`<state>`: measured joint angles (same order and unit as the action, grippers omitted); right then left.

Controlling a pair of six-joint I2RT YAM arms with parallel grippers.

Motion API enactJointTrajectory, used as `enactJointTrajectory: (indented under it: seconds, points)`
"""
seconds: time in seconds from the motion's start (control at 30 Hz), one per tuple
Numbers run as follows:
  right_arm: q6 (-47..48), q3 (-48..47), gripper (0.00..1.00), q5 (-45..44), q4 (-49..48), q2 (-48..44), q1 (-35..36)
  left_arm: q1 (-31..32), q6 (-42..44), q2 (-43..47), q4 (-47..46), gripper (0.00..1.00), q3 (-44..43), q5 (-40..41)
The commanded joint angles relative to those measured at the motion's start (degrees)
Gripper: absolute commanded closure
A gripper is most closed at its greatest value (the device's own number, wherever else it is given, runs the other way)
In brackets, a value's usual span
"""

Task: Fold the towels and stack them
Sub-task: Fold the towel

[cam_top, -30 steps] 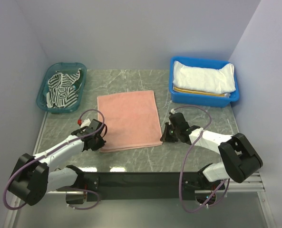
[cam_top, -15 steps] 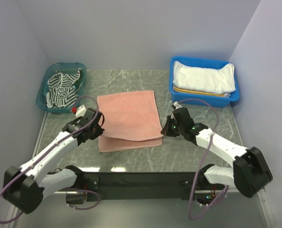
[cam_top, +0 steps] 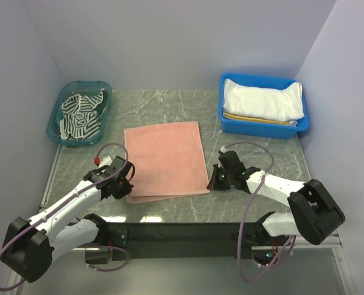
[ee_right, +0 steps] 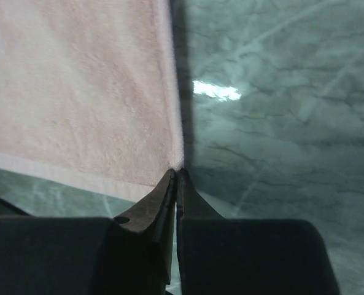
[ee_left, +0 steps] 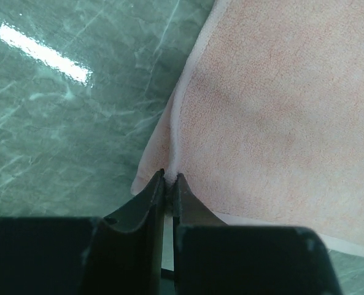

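Note:
The salmon pink towel point(cam_top: 164, 160) lies spread flat in the middle of the table. My left gripper point(cam_top: 124, 186) is shut on its near left edge point(ee_left: 170, 178), with cloth pinched between the jaws. At the near right corner point(ee_right: 177, 167), my right gripper point(cam_top: 213, 180) is shut on the towel. The dark-and-white striped towel point(cam_top: 80, 115) sits crumpled in a teal basket point(cam_top: 54, 120) at the back left. In a blue bin point(cam_top: 231, 121) at the back right, the white towel point(cam_top: 263, 101) lies folded over a yellow-and-white striped one point(cam_top: 255, 118).
The table is green marble point(cam_top: 255, 153). Grey walls close it in at the back and on both sides. Both arm bases and a black bar point(cam_top: 175, 232) run along the near edge.
Half a second ago both grippers held the towel's near edge lifted and carried farther back. They have since come down and toward me, and the towel lies flat again, slightly nearer.

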<state>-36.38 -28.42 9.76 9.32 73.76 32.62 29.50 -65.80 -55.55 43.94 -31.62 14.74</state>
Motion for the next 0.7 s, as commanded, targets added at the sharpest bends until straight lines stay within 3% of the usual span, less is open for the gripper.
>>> enactJointTrajectory:
  seconds: [0.0,0.23,0.3,0.33,0.37,0.43,0.53,0.6,0.67]
  points:
    - [-0.5,0.6,1.0,-1.8,-4.7,2.7,0.2,0.1,-2.7,-1.0,-0.7,0.93,0.8,2.0]
    - [-0.1,1.5,0.96,-4.1,-3.5,1.7,0.2,1.9,-4.8,-2.4,-4.0,0.85,4.9,-1.9]
    - [0.3,1.4,0.9,-4.9,-2.2,0.0,0.2,2.3,-5.4,-1.7,-3.6,0.78,5.2,-1.8]
    - [0.3,1.4,0.79,-5.2,-1.7,-1.0,0.2,2.5,-6.3,-0.9,-3.1,0.74,5.1,-1.4]
    - [0.4,1.4,0.74,-5.5,-0.5,-2.1,0.2,2.7,-6.9,-0.2,-2.4,0.61,4.7,-0.7]
    - [1.1,0.5,0.59,-6.3,1.4,-6.4,0.2,3.3,-8.2,1.3,0.3,0.5,3.2,1.8]
    - [2.6,-1.7,0.5,-7.6,5.2,-12.2,0.2,3.4,-9.8,6.3,5.3,0.41,-0.3,5.2]
    - [3.6,-3.3,0.49,-6.3,6.0,-14.8,0.3,3.4,-9.7,8.3,8.0,0.33,-3.3,7.0]
    - [3.4,-4.2,0.49,-4.5,4.9,-15.5,0.6,3.4,-8.7,9.4,8.6,0.31,-5.1,7.5]
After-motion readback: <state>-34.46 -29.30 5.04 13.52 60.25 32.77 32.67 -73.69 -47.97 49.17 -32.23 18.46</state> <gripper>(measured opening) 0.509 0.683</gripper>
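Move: The left gripper still pinches the towel's upper-layer near left corner; the lower layer's matching corner lies about 2 cm back, 1 cm left and 3 cm below. The right gripper still holds the near right corner, its spot roughly 1 cm straight below. The towel's far edge is some 20 cm ahead of the left gripper and 10 cm to the right, 3 cm lower; the basket stands about 25 cm ahead and 17 cm left of that gripper. Bring the left gripper down about 3 cm and slightly back to lay its pinched corner over the lower layer's, while the right gripper keeps its corner low and eases it about 1 cm forward. Open both to let the corners go, then lift both clear, about 5 cm, the fingertips tilting up and forward as they rise. ##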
